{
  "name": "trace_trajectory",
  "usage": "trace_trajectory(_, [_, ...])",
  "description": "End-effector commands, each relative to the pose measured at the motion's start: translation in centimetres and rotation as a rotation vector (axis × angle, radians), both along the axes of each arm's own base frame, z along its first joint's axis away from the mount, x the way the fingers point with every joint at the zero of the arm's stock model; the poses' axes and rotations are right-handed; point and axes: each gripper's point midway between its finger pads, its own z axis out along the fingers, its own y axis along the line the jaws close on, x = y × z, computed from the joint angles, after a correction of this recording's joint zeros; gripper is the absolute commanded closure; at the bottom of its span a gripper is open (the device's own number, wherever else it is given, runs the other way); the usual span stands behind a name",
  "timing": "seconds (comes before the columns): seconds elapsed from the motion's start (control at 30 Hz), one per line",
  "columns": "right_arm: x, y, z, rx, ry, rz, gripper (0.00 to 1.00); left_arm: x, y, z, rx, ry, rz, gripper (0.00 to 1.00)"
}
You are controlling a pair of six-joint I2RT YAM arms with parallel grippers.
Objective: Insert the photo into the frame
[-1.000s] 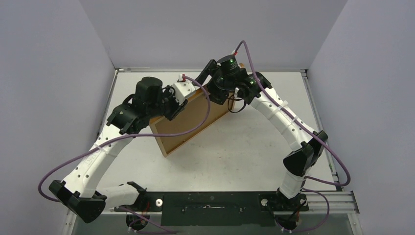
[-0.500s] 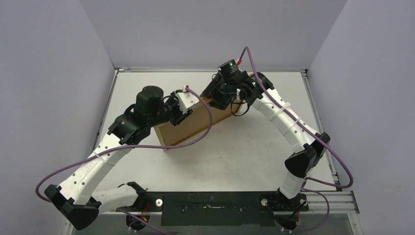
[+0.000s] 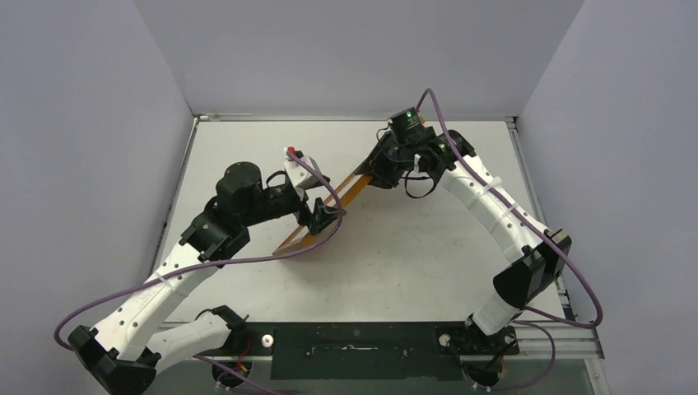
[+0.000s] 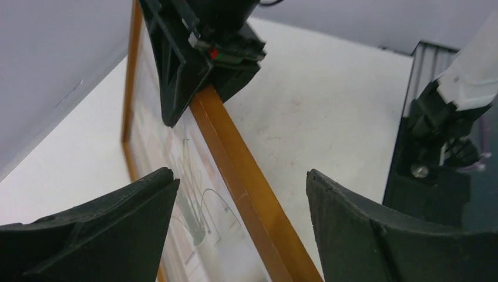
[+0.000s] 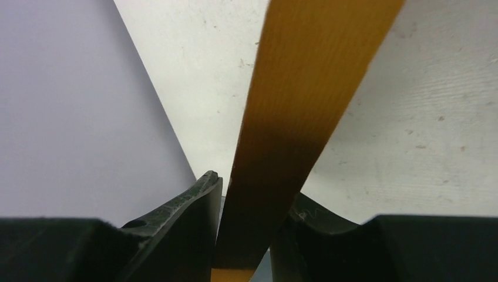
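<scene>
The frame (image 3: 329, 206), thin orange-brown wood, stands tipped up almost on edge across the middle of the table. My right gripper (image 3: 383, 171) is shut on its far upper end; in the right wrist view the wooden rail (image 5: 305, 88) is pinched between both fingers of this gripper (image 5: 253, 189). My left gripper (image 3: 326, 217) is open astride the frame's near part. Its fingers stand wide either side of the rail (image 4: 235, 147) without touching it. The photo (image 4: 188, 194), a pale print of a potted plant, shows inside the frame.
White table (image 3: 411, 263) walled by grey panels on three sides. A metal rail (image 3: 568, 329) runs along the right and a black strip (image 3: 354, 350) lies at the near edge between the arm bases. The right arm's base (image 4: 434, 147) shows in the left wrist view.
The frame has swung from showing its brown back to standing nearly edge-on. My left gripper let go, opened and moved along it. My right gripper closed on the far end.
</scene>
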Motion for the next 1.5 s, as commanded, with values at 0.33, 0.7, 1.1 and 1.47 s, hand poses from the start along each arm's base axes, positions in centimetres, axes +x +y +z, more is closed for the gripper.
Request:
trace_trajectory(0.33, [4.9,-4.7,-3.0,0.072,-0.273,0.454,0.66,5.7,2.1,-0.8,-0.115,0.185,0.410,0.19])
trace_trajectory(0.7, [7.1,-7.5,-9.1,0.163,-0.275,0.693,0.59,10.8,9.2,-15.1,-0.007,0.530,0.878,0.19])
trace_trajectory(1.1, [6.6,-8.4,-15.3,0.249,-0.197,0.855,0.44,14.0,14.9,-24.7,0.107,0.848,0.938,0.19])
trace_trajectory(1.47, [7.9,-10.9,-20.7,0.148,-0.058,0.814,0.35,16.5,15.8,-26.0,0.023,0.986,0.846,0.26])
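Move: My right hand grips the top bar of the near-upright frame. The frame's middle is about 5 cm left of that hand, 2 cm ahead and 11 cm down; the bare table for this bar is some 8 cm ahead, 10 cm right and 24 cm below. From my open left hand, the frame's lower bar is about 13 cm ahead, 2 cm left and 26 cm down; the frame's middle is 9 cm ahead, 2 cm right and 15 cm down. I lay the frame down with my right hand, carrying its top bar down about 20 cm, right 10 and forward, turning some 45 degrees counter-clockwise and opening those fingers wider around the bar on the way down. My left hand, already open, first lifts a few centimetres from the top bar, then arcs forward, left and nearly 30 cm down to the frame's left edge, fingers staying wide and tipping downward. ##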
